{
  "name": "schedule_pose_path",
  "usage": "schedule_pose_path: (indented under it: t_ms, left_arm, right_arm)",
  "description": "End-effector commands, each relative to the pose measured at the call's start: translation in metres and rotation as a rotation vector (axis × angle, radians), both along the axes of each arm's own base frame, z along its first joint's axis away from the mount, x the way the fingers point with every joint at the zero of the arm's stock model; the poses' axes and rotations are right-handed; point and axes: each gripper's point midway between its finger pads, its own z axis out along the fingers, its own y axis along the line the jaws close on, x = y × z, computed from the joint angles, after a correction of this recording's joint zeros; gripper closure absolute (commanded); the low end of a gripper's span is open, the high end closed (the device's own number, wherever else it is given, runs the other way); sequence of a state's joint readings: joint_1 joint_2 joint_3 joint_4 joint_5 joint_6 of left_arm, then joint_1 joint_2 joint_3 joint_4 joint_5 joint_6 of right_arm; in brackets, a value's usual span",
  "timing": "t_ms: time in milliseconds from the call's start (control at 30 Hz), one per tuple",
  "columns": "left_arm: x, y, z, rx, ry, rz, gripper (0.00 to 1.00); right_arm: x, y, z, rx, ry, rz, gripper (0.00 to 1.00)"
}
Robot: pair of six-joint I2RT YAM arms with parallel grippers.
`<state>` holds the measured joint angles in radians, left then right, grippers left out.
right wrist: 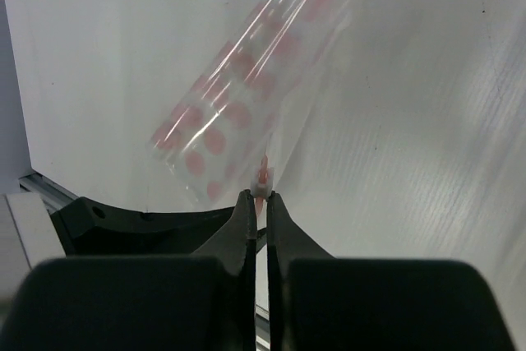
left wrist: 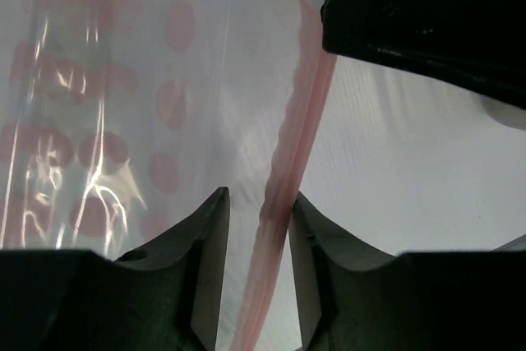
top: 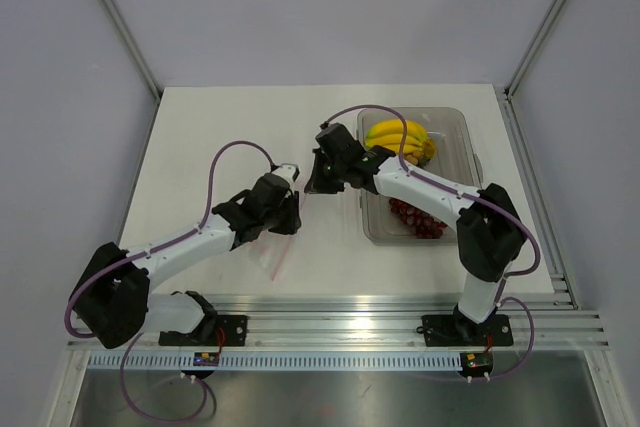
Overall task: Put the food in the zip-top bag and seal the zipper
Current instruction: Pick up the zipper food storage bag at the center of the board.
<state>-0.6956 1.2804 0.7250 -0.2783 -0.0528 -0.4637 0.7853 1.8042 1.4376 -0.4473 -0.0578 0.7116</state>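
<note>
The zip-top bag (top: 272, 252), clear with pink-red dots, lies partly lifted at the table's middle. Its zipper (left wrist: 300, 121), a pink-red strip, runs between the fingers of my left gripper (left wrist: 259, 195). Those jaws stand narrowly open: the strip touches the right finger, with a gap at the left one. My right gripper (right wrist: 259, 195) is shut on the zipper's end at a small white piece (right wrist: 261, 186), with the bag (right wrist: 246, 96) hanging beyond it. From above, the left gripper (top: 290, 212) and right gripper (top: 312, 182) are close together. Yellow bananas (top: 400, 137) and dark red grapes (top: 415, 217) lie to the right.
The bananas and grapes sit in a rigid clear tray (top: 467, 159) at the table's right side; the right arm reaches across its middle. Grey walls with metal posts enclose the table. An aluminium rail runs along the near edge.
</note>
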Motion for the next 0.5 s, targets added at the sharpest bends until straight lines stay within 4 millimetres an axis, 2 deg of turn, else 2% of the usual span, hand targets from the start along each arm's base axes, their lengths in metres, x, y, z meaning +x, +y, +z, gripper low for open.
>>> schedule_pose_path:
  t_ms: [0, 133, 200, 233, 267, 300, 333, 400, 467]
  left_arm:
    - [0.014, -0.006, 0.015, -0.016, -0.069, 0.012, 0.74]
    - [0.011, -0.01, 0.02, -0.039, -0.065, -0.01, 1.0]
    - [0.009, -0.014, 0.024, -0.058, -0.065, -0.032, 1.0]
    - [0.008, -0.015, 0.029, -0.071, -0.074, -0.041, 1.0]
    - [0.008, -0.017, 0.034, -0.085, -0.08, -0.049, 1.0]
    - [0.007, -0.017, 0.036, -0.093, -0.083, -0.047, 1.0]
    - [0.007, -0.017, 0.041, -0.1, -0.094, -0.048, 1.0]
    - [0.008, -0.019, 0.048, -0.113, -0.104, -0.049, 1.0]
    - [0.009, -0.019, 0.053, -0.119, -0.107, -0.047, 1.0]
  right_arm:
    - [0.001, -0.003, 0.035, 0.063, -0.043, -0.007, 1.0]
    - [0.001, -0.005, 0.041, 0.073, -0.051, -0.011, 1.0]
    - [0.0, -0.006, 0.043, 0.073, -0.055, -0.011, 0.94]
    - [0.001, -0.008, 0.049, 0.079, -0.065, -0.016, 0.73]
    - [0.0, -0.009, 0.051, 0.077, -0.067, -0.016, 0.61]
    - [0.0, -0.01, 0.053, 0.077, -0.073, -0.018, 0.55]
    - [0.0, -0.013, 0.058, 0.081, -0.084, -0.025, 0.42]
    - [-0.001, -0.017, 0.064, 0.082, -0.094, -0.033, 0.36]
    - [-0.002, -0.02, 0.074, 0.094, -0.112, -0.042, 0.36]
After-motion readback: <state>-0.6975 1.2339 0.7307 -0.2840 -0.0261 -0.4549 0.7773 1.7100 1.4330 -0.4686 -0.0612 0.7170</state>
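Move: The bag's pink zipper edge already runs between the left gripper's parted fingers, its middle right at the hand. From that hand, the bag's clear body hangs about 5 cm left and 4 cm below, level forward; the food tray's middle is some 29 cm right and 12 cm ahead. From the right gripper, still pinching the strip's end, the strip's middle lies about 7 cm back, 4 cm left and 6 cm lower. Shut the left gripper fully on the pink zipper strip where it stands, then raise it about 1.5 cm with the strip pinched. Meanwhile ease the right gripper up and, once the left has closed, open it a bit over halfway to let the strip go, climbing about 4 cm in all, up and away from the bag. ##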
